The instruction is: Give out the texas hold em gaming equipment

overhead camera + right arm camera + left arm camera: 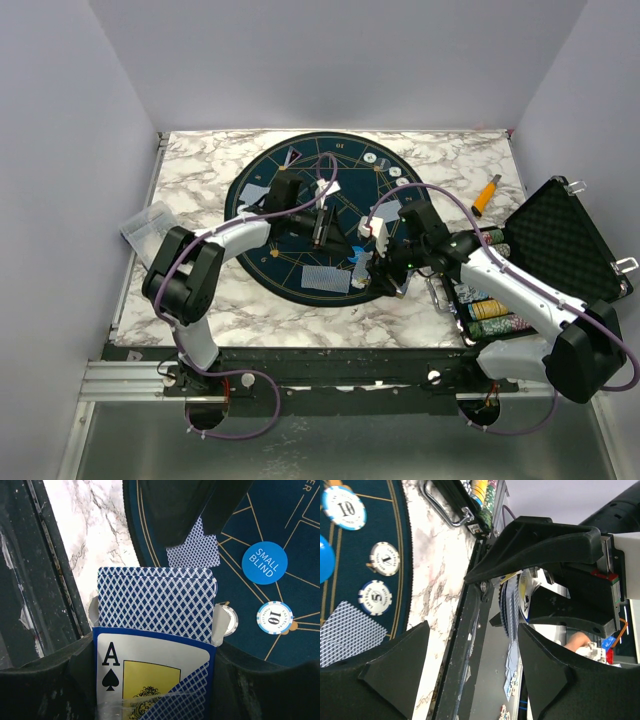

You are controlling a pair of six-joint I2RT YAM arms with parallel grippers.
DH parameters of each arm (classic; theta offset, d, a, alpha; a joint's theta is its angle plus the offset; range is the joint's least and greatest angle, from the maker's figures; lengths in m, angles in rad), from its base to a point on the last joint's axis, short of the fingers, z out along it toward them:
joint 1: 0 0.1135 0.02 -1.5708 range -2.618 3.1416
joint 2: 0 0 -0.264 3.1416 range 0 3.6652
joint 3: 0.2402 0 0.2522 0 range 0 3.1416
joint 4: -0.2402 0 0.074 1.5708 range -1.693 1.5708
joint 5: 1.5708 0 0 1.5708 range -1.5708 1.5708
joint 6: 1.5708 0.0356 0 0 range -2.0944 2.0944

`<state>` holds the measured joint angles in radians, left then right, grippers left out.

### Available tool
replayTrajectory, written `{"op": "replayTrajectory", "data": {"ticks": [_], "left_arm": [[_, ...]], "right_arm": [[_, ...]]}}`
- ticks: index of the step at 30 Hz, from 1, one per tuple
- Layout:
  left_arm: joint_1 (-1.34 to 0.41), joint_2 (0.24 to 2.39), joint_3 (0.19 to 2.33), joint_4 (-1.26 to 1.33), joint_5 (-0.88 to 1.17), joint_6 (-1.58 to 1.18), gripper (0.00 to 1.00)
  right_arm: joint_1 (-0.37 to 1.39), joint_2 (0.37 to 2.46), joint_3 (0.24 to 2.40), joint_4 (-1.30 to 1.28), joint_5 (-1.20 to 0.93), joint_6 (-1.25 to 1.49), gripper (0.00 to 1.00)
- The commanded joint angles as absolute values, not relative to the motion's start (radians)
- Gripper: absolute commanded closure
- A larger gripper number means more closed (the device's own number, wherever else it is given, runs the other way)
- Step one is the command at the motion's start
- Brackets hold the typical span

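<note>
My right gripper (368, 258) is shut on an opened blue card box (150, 670) with an ace of spades on its front. The deck of blue-backed cards (155, 600) sticks out of its top. Just beyond, my left gripper (320, 232) hovers over the round dark-blue mat (300, 250), open and with nothing between its fingers (395, 670). Face-down cards lie on the mat under it. A blue "small blind" disc (264, 562) and a "10" chip (274, 617) rest nearby. More chips (385, 558) and dealt cards (325, 278) lie around the mat.
An open black foam-lined case (560, 240) with stacked chips (490, 305) stands at the right edge. An orange-handled tool (487, 193) lies behind it. A clear plastic bag (148, 222) sits at the table's left edge. Purple cables loop over both arms.
</note>
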<state>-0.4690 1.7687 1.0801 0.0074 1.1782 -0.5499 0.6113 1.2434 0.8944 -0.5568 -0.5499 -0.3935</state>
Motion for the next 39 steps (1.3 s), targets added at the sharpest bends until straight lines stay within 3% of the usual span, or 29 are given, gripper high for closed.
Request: {"op": "replayTrajectory", "data": {"ticks": [1, 16, 30, 36, 39], "left_arm": [[-0.512, 1.730, 1.085, 0.057, 1.204, -0.571, 0.26], [-0.603, 1.763, 1.093, 0.058, 1.179, -0.585, 0.30], [-0.541, 1.705, 1.048, -0.069, 1.137, -0.468, 0.57], [-0.529, 1.650, 1.040, -0.089, 1.134, -0.437, 0.57], [-0.530, 1.628, 1.044, -0.089, 1.141, -0.434, 0.47]], "right_arm": [[0.613, 1.228, 0.900, -0.561, -0.589, -0.406, 0.99], [0.613, 1.220, 0.896, -0.559, -0.594, -0.402, 0.99], [0.614, 1.201, 0.885, -0.559, -0.585, -0.402, 1.00], [0.613, 1.204, 0.886, -0.560, -0.580, -0.402, 0.99], [0.614, 1.211, 0.888, -0.560, -0.576, -0.403, 0.99]]}}
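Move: Back and to the right of the left hand, about 5 cm back, 6 cm right and near its height, is the deck of playing cards, its middle roughly 2 cm left of the right hand and 1 cm below. On the table some 10 cm below the left hand, the small blind button lies 5 cm ahead and 4 cm right, the dealt cards 3 cm back and 4 cm left, and the 5 chip 5 cm back and 6 cm right. Reaching back and to its right with open fingers, the left hand travels about 5 cm to the end of the deck sticking out of the right hand's grip, partly closes its fingers with one on either side of the cards, then draws off left some 2.5 cm and slightly up. The right hand stays put and keeps holding the deck. ##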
